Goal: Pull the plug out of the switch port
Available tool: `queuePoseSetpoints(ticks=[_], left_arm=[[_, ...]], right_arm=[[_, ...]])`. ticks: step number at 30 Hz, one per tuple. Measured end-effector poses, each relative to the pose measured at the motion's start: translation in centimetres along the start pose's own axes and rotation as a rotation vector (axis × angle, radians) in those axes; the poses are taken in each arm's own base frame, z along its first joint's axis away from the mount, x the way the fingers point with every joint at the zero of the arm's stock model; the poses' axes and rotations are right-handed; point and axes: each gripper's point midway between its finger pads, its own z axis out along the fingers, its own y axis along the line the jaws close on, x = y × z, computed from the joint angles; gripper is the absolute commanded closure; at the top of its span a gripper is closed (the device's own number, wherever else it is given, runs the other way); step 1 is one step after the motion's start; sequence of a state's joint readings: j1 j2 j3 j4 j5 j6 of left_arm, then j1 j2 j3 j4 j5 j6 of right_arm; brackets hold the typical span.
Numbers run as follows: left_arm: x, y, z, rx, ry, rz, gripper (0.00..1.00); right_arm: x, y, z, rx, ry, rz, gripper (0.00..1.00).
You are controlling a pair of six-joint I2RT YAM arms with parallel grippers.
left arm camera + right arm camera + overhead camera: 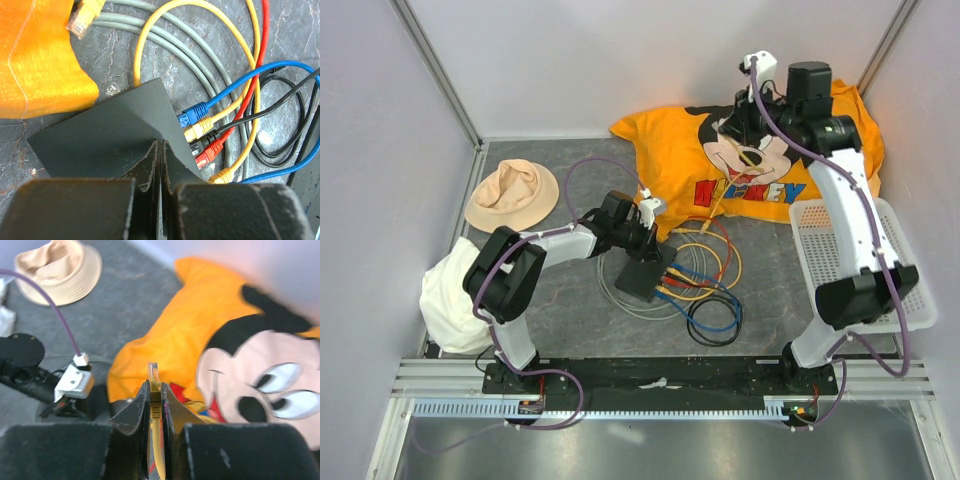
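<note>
The switch [642, 278] is a flat dark grey box on the mat; it also shows in the left wrist view [110, 135]. Blue [192, 114], yellow [197, 129], black [202, 142] and red [210, 152] plugs sit in its side sockets. My left gripper [160, 142] is shut and empty, its tips on or just above the switch's top near the socket edge [650, 240]. My right gripper [154, 385] is shut on a yellow plug [154, 375], its clear tip sticking out past the fingers. It is raised over the orange shirt [748, 125], away from the switch.
An orange Mickey shirt [770, 150] lies at the back. A beige hat [512, 195] is at back left, a white cloth [448, 290] at left, a white mesh basket [910, 300] at right. Coloured cable loops [710, 300] spread right of the switch. A loose yellow plug [82, 17] lies by the shirt.
</note>
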State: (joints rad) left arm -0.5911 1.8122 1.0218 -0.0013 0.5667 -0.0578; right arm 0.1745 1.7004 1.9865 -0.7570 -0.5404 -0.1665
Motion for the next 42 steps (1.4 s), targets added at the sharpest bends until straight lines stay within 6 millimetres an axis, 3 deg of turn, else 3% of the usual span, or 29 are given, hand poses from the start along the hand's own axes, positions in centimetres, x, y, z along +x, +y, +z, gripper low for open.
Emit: queuePoseSetpoints(ticks=[3, 6, 9, 14, 16, 18, 20, 21, 22, 24, 29, 31, 34, 38, 42], left_arm=[[0.0, 0.0, 0.0, 0.0, 0.0, -0.001, 0.98], [0.0, 0.0, 0.0, 0.0, 0.0, 0.0, 0.99], [0.0, 0.0, 0.0, 0.0, -0.001, 0.0, 0.99], [0.0, 0.0, 0.0, 0.001, -0.001, 0.001, 0.98], [-0.1, 0.0, 0.0, 0.002, 0.0, 0.001, 0.98], [0.0, 0.0, 0.0, 0.002, 0.0, 0.002, 0.98], [0.0, 0.0, 0.0, 0.002, 0.0, 0.005, 0.98], [0.0, 0.0, 0.0, 0.002, 0.0, 0.006, 0.99], [0.0, 0.0, 0.0, 0.002, 0.0, 0.006, 0.98], [0.0, 0.0, 0.0, 0.003, 0.001, 0.006, 0.99], [0.0, 0.0, 0.0, 0.004, 0.001, 0.006, 0.98], [0.0, 0.0, 0.0, 0.004, 0.001, 0.006, 0.98], [0.0, 0.0, -0.2, 0.002, 0.005, 0.003, 0.98], [0.7, 0.4, -1.4, -0.013, 0.026, -0.024, 0.98], [0.6, 1.0, -4.0, -0.036, 0.029, -0.054, 0.98]], right_arm=[[-2.2, -0.1, -3.1, 0.096, -0.064, -0.073, 1.0], [-0.2, -0.3, -4.8, 0.173, -0.046, -0.084, 1.0], [6.2, -1.3, -4.9, 0.269, 0.068, -0.024, 1.0], [22.5, -2.8, -3.9, 0.417, 0.362, 0.14, 1.0], [26.6, -2.8, -4.0, 0.454, 0.449, 0.187, 1.0], [29.0, -3.1, -4.0, 0.497, 0.497, 0.226, 1.0], [29.7, -3.8, -3.7, 0.54, 0.496, 0.244, 0.98], [29.8, -4.3, -3.5, 0.564, 0.49, 0.252, 0.83], [29.7, -4.9, -3.2, 0.593, 0.475, 0.259, 0.53], [29.9, -5.9, -2.5, 0.639, 0.458, 0.275, 0.43], [30.8, -6.4, -0.6, 0.633, 0.482, 0.327, 0.38], [29.5, -6.1, 0.1, 0.595, 0.457, 0.344, 0.38], [25.6, -5.1, 1.6, 0.494, 0.374, 0.348, 0.38], [22.0, -0.9, 3.3, 0.256, 0.306, 0.329, 0.39], [22.2, 3.7, 4.1, 0.06, 0.339, 0.344, 0.39]])
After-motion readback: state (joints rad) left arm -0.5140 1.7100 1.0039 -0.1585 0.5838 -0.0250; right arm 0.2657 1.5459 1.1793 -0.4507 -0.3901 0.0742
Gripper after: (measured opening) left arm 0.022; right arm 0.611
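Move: My right hand, holding the freed yellow plug high up, has bare table to the right of the cable loops some 9 cm back, 11 to the right and 35 below. From the same hand the switch lies about 17 cm back, 14 left, 34 down; the orange pillow's middle 10 ahead, 12 right, 31 down. My left hand's shut fingers are on the switch, its middle 3 cm back and 3 below, the seated plugs 6 back and 5 right. After a brief lift I swing my right hand down nearly 30 cm, rightward and back with the yellow plug, then open the fingers and let go of it beside the cable loops. With them still open, I sweep about 13 cm left and a little up, back towards the switch; at the very end my shut left fingers lift off the switch, moving some 4 cm left. ##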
